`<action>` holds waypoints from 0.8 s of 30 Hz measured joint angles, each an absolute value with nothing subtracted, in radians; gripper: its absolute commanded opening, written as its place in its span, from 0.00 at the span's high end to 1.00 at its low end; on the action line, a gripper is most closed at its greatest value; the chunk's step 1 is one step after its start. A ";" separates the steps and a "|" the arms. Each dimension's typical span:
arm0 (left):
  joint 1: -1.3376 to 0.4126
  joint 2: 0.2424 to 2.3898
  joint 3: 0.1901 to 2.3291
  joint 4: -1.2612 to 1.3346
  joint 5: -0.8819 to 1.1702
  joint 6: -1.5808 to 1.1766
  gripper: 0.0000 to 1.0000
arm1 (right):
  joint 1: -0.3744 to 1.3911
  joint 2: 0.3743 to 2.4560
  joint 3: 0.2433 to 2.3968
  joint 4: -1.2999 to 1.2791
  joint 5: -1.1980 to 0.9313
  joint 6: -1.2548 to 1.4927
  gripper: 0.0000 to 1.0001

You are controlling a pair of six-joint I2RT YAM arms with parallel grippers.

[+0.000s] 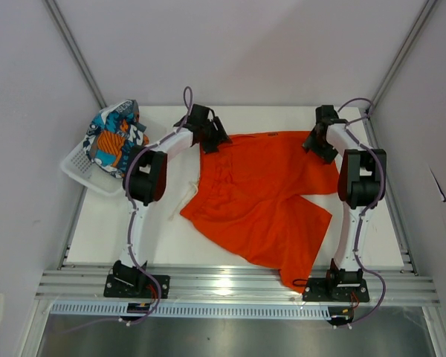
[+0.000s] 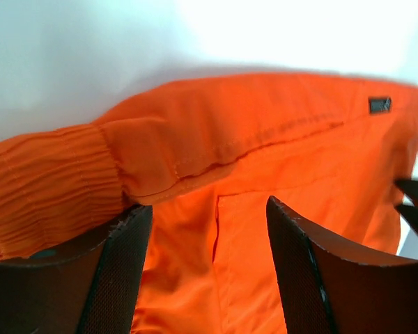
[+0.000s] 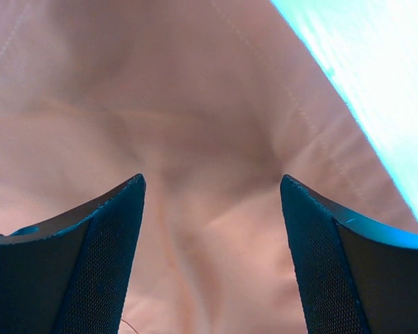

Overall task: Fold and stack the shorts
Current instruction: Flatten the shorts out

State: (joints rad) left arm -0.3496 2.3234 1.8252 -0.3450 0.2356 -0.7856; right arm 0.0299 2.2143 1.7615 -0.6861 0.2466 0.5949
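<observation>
The orange shorts [image 1: 264,197] lie spread over the middle of the white table, one leg reaching over the front edge. Their white drawstring [image 1: 184,195] trails to the left. My left gripper [image 1: 214,137] is over the far left corner at the waistband; its jaws [image 2: 207,205] stand apart above the orange fabric [image 2: 265,139]. My right gripper [image 1: 318,145] is over the far right corner, open [image 3: 212,179], with washed-out fabric [image 3: 195,104] below and nothing pinched. The patterned shorts [image 1: 115,137] sit bunched in the basket.
A white mesh basket [image 1: 78,169] stands tilted at the table's far left edge. Aluminium rails [image 1: 230,286] run along the front, where both arm bases are bolted. Grey walls close in the back and sides. Bare table [image 1: 104,230] shows at the near left.
</observation>
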 measured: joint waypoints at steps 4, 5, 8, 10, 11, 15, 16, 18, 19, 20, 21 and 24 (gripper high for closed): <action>-0.326 2.417 1.983 -0.407 0.216 -0.776 0.27 | 0.023 2.156 1.703 -0.657 0.245 0.594 0.20; -0.320 2.428 1.998 -0.413 0.212 -0.776 0.26 | 0.023 2.138 1.686 -0.650 0.239 0.593 0.19; -0.301 2.432 2.021 -0.436 0.190 -0.775 0.25 | 0.023 2.077 1.625 -0.632 0.216 0.586 0.18; -0.286 2.433 2.028 -0.448 0.178 -0.775 0.24 | 0.030 2.029 1.578 -0.620 0.198 0.582 0.18; -0.278 2.436 2.036 -0.460 0.175 -0.775 0.24 | 0.035 1.997 1.547 -0.612 0.187 0.579 0.18; -0.249 2.437 2.049 -0.476 0.164 -0.759 0.18 | 0.082 1.843 1.400 -0.588 0.152 0.566 0.21; -0.243 2.436 2.047 -0.476 0.161 -0.754 0.16 | 0.099 1.803 1.362 -0.587 0.150 0.563 0.23; -0.234 2.417 2.014 -0.459 0.159 -0.745 0.08 | 0.135 1.723 1.290 -0.584 0.150 0.559 0.35; -0.233 2.399 1.989 -0.450 0.157 -0.735 0.05 | 0.154 1.682 1.248 -0.569 0.149 0.557 0.39; -0.232 2.377 1.963 -0.451 0.154 -0.727 0.03 | 0.172 1.643 1.209 -0.569 0.148 0.556 0.44; -0.233 2.352 1.936 -0.452 0.152 -0.719 0.01 | 0.184 1.615 1.179 -0.565 0.148 0.561 0.44; -0.237 2.265 1.866 -0.455 0.154 -0.697 0.01 | 0.209 1.541 1.084 -0.558 0.146 0.573 0.44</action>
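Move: The left fingertips already bear on the shorts near the waistband's left end, which lies about 5 cm left and 3 cm below, with the waistband tag some 23 cm right and 4 cm ahead; the basket is roughly 41 cm left and 5 cm back. From the right hand, the lower-right leg's upper corner lies about 25 cm back and 2 cm right, the notch between the legs 18 cm back and 8 cm left, both 3 cm below. Still pressing its open fingertips on the waistband, the left hand drags the shorts forward, then left, about 5 cm out and 7 cm sideways, then opens wide, lifts clear and eases back a little. The right hand rises off its end of the cloth and swings back some 15 cm and left 8 cm towards the corner of the lower-right leg, partly closing near the end. ##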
